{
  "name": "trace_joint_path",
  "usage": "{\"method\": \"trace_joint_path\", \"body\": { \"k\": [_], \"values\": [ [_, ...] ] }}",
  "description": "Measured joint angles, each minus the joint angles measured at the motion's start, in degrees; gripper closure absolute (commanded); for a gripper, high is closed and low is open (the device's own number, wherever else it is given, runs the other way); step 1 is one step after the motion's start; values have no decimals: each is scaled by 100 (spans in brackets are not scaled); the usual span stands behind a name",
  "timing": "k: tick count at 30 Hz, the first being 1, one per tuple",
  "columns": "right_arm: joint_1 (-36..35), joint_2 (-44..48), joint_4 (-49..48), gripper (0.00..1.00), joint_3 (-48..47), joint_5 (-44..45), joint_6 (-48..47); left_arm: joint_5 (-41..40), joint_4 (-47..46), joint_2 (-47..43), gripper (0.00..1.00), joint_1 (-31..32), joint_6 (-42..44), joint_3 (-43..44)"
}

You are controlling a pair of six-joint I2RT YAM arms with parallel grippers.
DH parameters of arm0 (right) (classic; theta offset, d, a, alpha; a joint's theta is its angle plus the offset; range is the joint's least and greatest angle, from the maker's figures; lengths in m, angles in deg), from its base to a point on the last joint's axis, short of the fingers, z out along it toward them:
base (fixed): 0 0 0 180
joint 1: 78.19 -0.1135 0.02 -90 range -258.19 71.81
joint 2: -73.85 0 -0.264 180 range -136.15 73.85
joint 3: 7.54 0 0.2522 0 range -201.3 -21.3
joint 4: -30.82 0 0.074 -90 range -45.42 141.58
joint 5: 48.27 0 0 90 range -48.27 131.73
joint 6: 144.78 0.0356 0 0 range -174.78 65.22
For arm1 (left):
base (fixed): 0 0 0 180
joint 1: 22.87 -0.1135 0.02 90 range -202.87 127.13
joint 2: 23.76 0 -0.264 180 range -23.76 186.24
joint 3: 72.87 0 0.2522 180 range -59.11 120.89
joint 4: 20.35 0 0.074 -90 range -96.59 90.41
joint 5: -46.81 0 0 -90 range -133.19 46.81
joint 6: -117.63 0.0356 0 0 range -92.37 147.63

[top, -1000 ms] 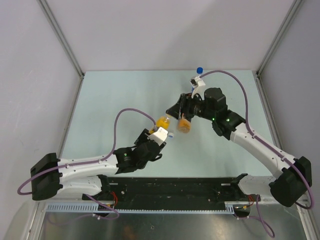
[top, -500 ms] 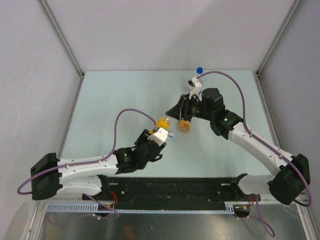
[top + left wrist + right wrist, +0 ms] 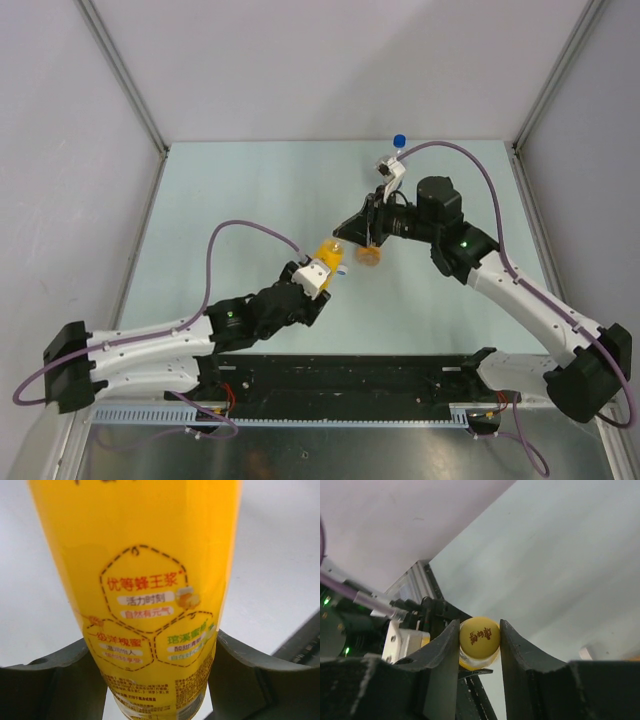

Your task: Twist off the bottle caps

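My left gripper (image 3: 318, 268) is shut on the body of the yellow bottle (image 3: 326, 252). In the left wrist view the bottle (image 3: 150, 590) fills the frame, clamped between both dark fingers (image 3: 45, 685). My right gripper (image 3: 346, 236) meets the bottle's top from the right. In the right wrist view it (image 3: 479, 630) is shut on the yellow cap (image 3: 479, 636), a finger pressed to each side. An orange bottle (image 3: 368, 256) sits on the table just right of the held one. A small blue cap (image 3: 399, 140) shows at the table's far edge.
The pale green table (image 3: 250, 200) is walled by grey panels at the back and both sides. A black rail (image 3: 350, 375) runs along the near edge between the arm bases. Purple cables loop over both arms.
The right gripper closed on the yellow cap and shifted slightly down in the top view. The left arm stretched out, carrying the yellow bottle a little forward and down in the top view.
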Motion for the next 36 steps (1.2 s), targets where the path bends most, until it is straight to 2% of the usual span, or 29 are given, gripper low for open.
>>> {"method": "trace_joint_path", "body": {
  "k": [12, 16, 23, 30, 36],
  "values": [
    [-57, 636, -63, 100, 0, -1974, -866, 2863, -979, -1045, 100, -101, 52, -675],
    [-109, 855, -247, 100, 0, -2614, -1019, 3864, -1211, -1180, 100, -101, 122, -686],
    [-153, 1073, -372, 100, -2, -3451, -1237, 5112, -1386, -1176, 100, -103, 146, -682],
    [17, 1158, -450, 100, -2, -3355, -1631, 6575, -1639, -1082, 100, 42, 535, -496],
    [79, 1228, -452, 100, -2, -3176, -1725, 6975, -1838, -1084, 100, 37, 664, -420]
  ]
}}
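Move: From the right hand, which has the yellow bottle's cap between its fingers, the bottle's middle lies roughly 4 cm back, 5 cm left and 10 cm below. The white cap on the table is about 8 cm ahead, straight out and 30 cm down; the orange bottle stands some 11 cm ahead, 6 cm right and 20 cm lower. From the left hand, gripping the bottle, the yellow cap is about 6 cm ahead, 7 cm right and 14 cm above. Drawing back with the bottle held fast, the left hand travels about 19 cm, rising 9 cm and drifting right as it swings some 70 degrees clockwise. The right hand keeps its pinch on the cap, backs off about 14 cm while rising and turning counter-clockwise, its fingers tipping upward, then eases forward a couple of centimetres, away from the bottle. ##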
